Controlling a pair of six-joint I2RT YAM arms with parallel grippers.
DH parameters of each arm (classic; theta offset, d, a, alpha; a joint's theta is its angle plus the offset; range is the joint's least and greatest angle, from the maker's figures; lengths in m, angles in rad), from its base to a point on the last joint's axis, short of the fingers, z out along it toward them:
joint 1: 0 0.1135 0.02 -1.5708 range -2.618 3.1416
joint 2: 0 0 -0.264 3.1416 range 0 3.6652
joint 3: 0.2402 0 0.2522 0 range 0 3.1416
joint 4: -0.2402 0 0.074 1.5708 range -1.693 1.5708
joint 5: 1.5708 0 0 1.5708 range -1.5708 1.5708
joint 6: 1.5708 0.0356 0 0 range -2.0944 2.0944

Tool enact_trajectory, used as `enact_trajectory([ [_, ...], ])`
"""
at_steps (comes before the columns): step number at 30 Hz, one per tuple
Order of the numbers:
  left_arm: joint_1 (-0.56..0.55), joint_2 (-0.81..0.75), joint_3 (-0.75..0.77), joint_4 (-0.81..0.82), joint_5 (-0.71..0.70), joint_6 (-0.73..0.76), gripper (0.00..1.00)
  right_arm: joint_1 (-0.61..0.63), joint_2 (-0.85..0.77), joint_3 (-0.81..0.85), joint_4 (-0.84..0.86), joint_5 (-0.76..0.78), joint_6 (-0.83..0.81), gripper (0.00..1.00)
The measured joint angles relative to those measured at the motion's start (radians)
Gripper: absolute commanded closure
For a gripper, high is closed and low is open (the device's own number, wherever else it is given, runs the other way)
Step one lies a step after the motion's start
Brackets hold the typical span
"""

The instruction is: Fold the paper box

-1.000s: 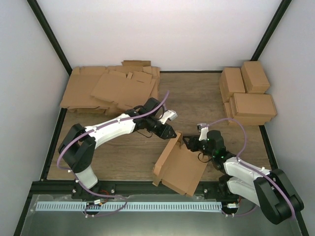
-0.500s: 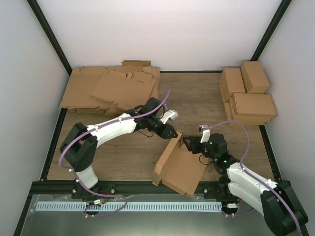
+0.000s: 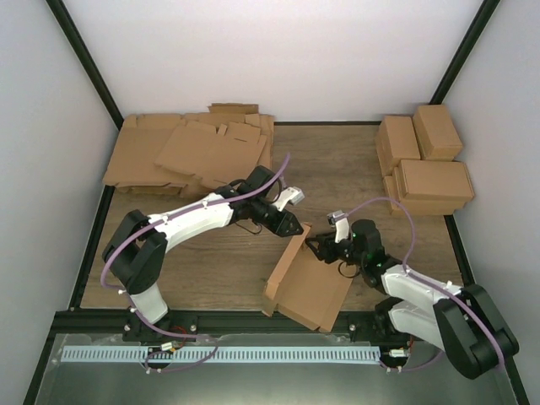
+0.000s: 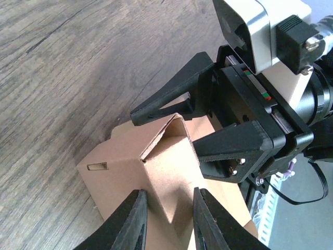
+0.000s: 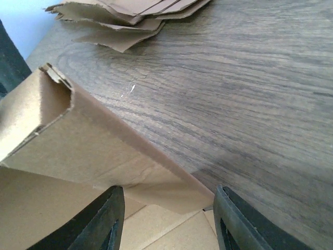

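The paper box point(image 3: 308, 283) is a plain brown cardboard tray, half raised, near the table's front middle. My left gripper point(image 3: 294, 228) reaches down to its far corner. In the left wrist view my left gripper point(image 4: 169, 195) is partly open over a folded ridge of the paper box point(image 4: 125, 166). My right gripper point(image 3: 319, 249) sits at the same corner from the right. Its black fingers point(image 4: 171, 99) stand apart on either side of the flap's tip. In the right wrist view my right gripper point(image 5: 167, 192) is open, with the edge of a raised wall point(image 5: 78, 140) loose between the jaws.
A thick heap of flat cardboard sheets point(image 3: 190, 152) lies at the back left, its edge showing as sheets point(image 5: 130, 21) in the right wrist view. Several folded boxes point(image 3: 426, 160) are stacked at the back right. Black frame rails point(image 3: 278, 319) border the table.
My right gripper has shifted slightly left toward the box corner and its jaws have spread a little. The left arm and the box have stayed put.
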Motion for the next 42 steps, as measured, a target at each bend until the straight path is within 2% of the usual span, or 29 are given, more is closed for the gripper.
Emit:
enact_trajectory([
  [7,0.002,0.006,0.006,-0.004,-0.002,0.008,0.7,0.002,0.115,0.029,0.073,-0.071,-0.111,0.51],
  [15,0.002,0.02,0.015,-0.005,0.02,0.008,0.7,0.003,0.178,0.036,0.184,-0.069,-0.173,0.52],
  [20,0.009,0.021,0.016,-0.005,0.014,-0.002,0.69,0.003,0.172,0.042,0.191,-0.081,-0.169,0.44],
  [26,0.013,0.021,0.021,0.0,0.006,-0.02,0.69,0.002,0.035,0.015,0.144,-0.085,-0.114,0.24],
  [36,0.017,0.02,0.021,0.003,-0.017,-0.022,0.69,0.003,-0.211,0.0,-0.009,-0.083,-0.013,0.16],
  [42,0.017,0.02,0.021,0.004,-0.018,-0.023,0.69,0.003,-0.303,0.003,-0.108,-0.047,0.021,0.16],
])
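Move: The box's end flap lies at the right fingers, its middle roughly 2 cm ahead, 1 cm left and 1 cm below that hand. From the same hand, the far corner is about 4 cm ahead and 2 cm left, the long left wall's middle 7 cm back and 7 cm left, and the floor's middle 12 cm straight back. For the left hand at that corner, the flap lies about 1 cm back and 3 cm right. Right hand works 2 cm left-forward at the end flap, then lifts clear 6 cm, easing back and opening wide. ##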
